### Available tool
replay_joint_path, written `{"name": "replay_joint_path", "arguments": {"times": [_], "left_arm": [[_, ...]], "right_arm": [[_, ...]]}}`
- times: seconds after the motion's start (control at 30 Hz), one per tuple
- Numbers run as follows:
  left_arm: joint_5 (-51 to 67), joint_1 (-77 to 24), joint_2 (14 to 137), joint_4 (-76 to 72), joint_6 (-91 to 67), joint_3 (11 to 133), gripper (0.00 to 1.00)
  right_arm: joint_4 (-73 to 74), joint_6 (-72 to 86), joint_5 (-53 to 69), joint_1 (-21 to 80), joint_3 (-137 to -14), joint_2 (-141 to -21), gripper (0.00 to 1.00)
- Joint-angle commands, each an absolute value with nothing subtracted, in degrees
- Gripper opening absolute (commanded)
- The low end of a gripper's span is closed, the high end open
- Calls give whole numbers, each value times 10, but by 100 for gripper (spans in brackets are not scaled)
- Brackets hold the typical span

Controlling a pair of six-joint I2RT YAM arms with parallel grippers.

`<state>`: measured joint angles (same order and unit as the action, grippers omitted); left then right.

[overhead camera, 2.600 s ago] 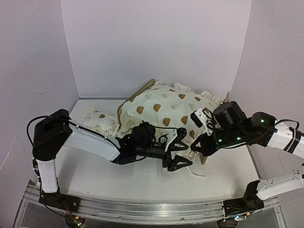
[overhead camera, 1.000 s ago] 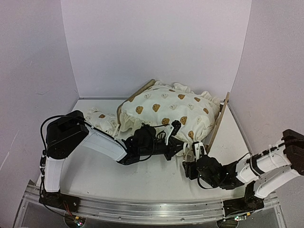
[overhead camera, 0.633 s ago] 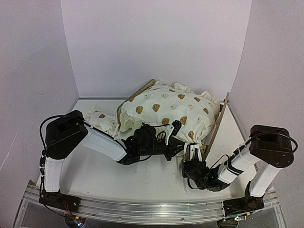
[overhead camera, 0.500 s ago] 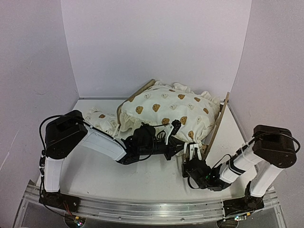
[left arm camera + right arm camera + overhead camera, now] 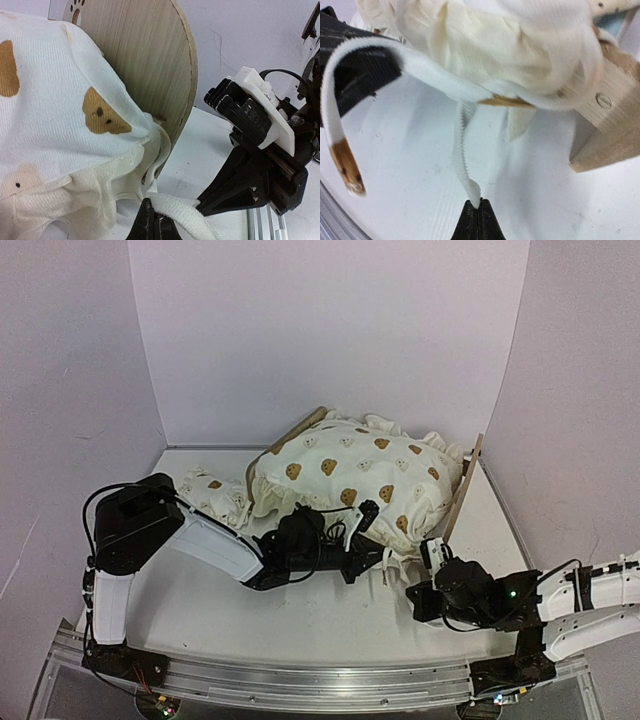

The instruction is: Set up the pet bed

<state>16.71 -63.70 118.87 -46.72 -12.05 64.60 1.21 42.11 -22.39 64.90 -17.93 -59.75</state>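
Observation:
The pet bed is mostly hidden under a large cream bear-print cushion [image 5: 355, 470]; only its rounded wooden headboard [image 5: 463, 490] and a far rail [image 5: 300, 428] show. The left wrist view has the headboard [image 5: 145, 60] and its paw-print cutout behind the cushion [image 5: 45, 100]. My left gripper [image 5: 152, 222] is shut on a white cushion tie [image 5: 185, 217] at the cushion's front edge. My right gripper [image 5: 478, 207] is shut on the tip of a second tie [image 5: 461, 150], which hangs beside the bed's wooden leg [image 5: 605, 130]. Both grippers, left [image 5: 380, 558] and right [image 5: 416, 592], sit close together.
A small cream bear-print pillow [image 5: 212, 495] lies left of the cushion, beside the left arm. White walls enclose the table on three sides. The right wall stands close behind the headboard. A metal rail [image 5: 300, 680] runs along the near edge.
My right gripper was shut before and is now shut on the tie's tip, and its arm has swung to the right, lower over the table. The left gripper has closed on its tie.

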Motion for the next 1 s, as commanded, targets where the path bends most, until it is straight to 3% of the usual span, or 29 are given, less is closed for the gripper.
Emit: {"name": "replay_joint_path", "arguments": {"times": [0.0, 0.13, 0.27, 0.57, 0.6, 0.7, 0.77, 0.87, 0.97], "left_arm": [[189, -638, 1146, -500, -109, 631, 0], [201, -648, 1137, -498, -87, 615, 0], [227, -664, 1140, -491, -76, 606, 0], [227, -695, 1160, -405, -34, 618, 2], [229, -695, 1157, -394, -31, 619, 7], [233, -692, 1136, -377, -27, 609, 41], [242, -687, 1120, -377, -34, 604, 55], [281, -675, 1107, -377, -60, 615, 72], [276, -666, 1111, -376, -85, 634, 74]], "right_arm": [[168, 442, -215, 645, -184, -549, 0], [197, 447, -227, 637, -177, -499, 0], [195, 432, -248, 628, -195, -522, 0], [61, 337, -228, 592, -191, -536, 0], [44, 331, -214, 586, -184, -536, 0], [21, 314, -189, 572, -177, -540, 0], [21, 307, -187, 568, -181, -546, 0], [21, 303, -189, 564, -183, -547, 0], [28, 301, -184, 560, -186, -548, 0]]}}
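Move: The left hand already grips one white strap, and the place where the two straps cross lies about 3 cm to its right, level fore and aft and 2 cm lower. The right hand already pinches the other strap; from it the crossing is some 6 cm ahead, 3 cm left and 4 cm up. The cushion corner sits roughly 11 cm straight ahead of the right hand, 3 cm higher; the headboard's near end about 9 cm ahead and 5 cm right, 1 cm lower. The left hand draws its strap back about 8 cm, away from the cushion corner, sinking nearly 5 cm as it yaws clockwise, then spreads its shut fingers wide, lets the strap go and starts to rise. Meanwhile the right hand, fingers kept shut on its own strap, pulls some 5 cm to the right, dipping slightly, then eases back about 2 cm left and 3 cm forward towards the headboard's near end. ##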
